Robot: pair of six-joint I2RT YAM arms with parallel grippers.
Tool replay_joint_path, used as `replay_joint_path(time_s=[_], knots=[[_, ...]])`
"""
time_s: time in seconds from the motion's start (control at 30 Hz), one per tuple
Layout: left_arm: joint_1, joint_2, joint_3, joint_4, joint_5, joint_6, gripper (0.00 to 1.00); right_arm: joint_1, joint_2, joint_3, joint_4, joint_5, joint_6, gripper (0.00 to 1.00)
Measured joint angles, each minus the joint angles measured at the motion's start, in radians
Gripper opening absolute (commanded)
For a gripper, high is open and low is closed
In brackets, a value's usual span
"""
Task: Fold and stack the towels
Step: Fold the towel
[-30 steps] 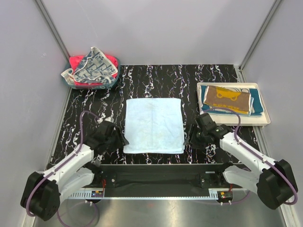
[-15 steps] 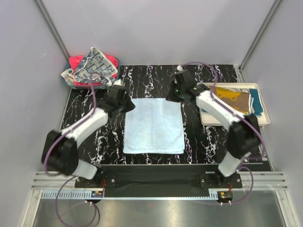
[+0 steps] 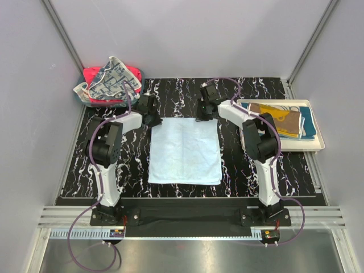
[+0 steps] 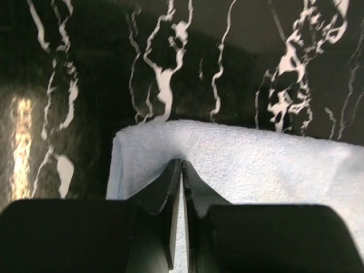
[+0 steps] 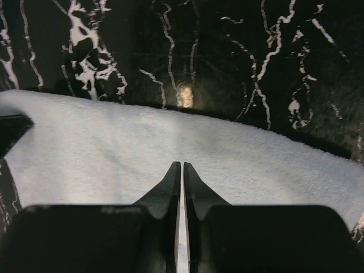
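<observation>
A light blue towel [image 3: 185, 151] lies flat in the middle of the black marbled table. My left gripper [image 3: 152, 118] is at its far left corner and my right gripper [image 3: 202, 115] at its far edge, well in from the right corner. In the left wrist view the left gripper [image 4: 182, 162] has its jaws pressed together on the towel [image 4: 256, 170] just inside the far edge. In the right wrist view the right gripper [image 5: 182, 165] is likewise shut on the towel [image 5: 114, 153]. A mustard-brown towel [image 3: 273, 118] lies folded on a teal towel [image 3: 307, 122].
A teal bin [image 3: 136, 96] at the far left holds a crumpled white towel with blue print [image 3: 114, 79] and a red-pink towel [image 3: 94, 74]. A cream tray [image 3: 318, 147] at the right carries the folded towels. Grey walls close in the table.
Both arms stretched from the towel's near corners to its far edge. Both grippers went from open to shut on the far edge.
</observation>
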Motion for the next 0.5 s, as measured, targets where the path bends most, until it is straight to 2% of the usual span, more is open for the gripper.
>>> replay_joint_path(time_s=[0.5], knots=[[0.005,0.034,0.05,-0.01,-0.018,0.01,0.12,-0.133,0.019,-0.041,0.005,0.061,-0.047,0.09]])
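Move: The blue towel lies folded in half. Its far right corner is roughly 10 cm to the right of the right hand, 3 cm ahead and 4 cm lower; the towel's middle lies about 17 cm back and 6 cm left, and the tray's middle some 37 cm right and 3 cm back. From the left hand, the far left corner is about 4 cm left, 2 cm ahead and just below, with the basket roughly 20 cm left and 17 cm ahead. With its fingers still nearly shut and pointing down and forward, the right hand sweeps about 8 cm to the right along the towel's far edge towards the far right corner, easing a little forward and sinking some 2.5 cm while its wrist turns slightly clockwise. The left hand stays low at the far left corner with its nearly shut fingertips apparently on the cloth, creeping only about 1 cm forward to the edge. ##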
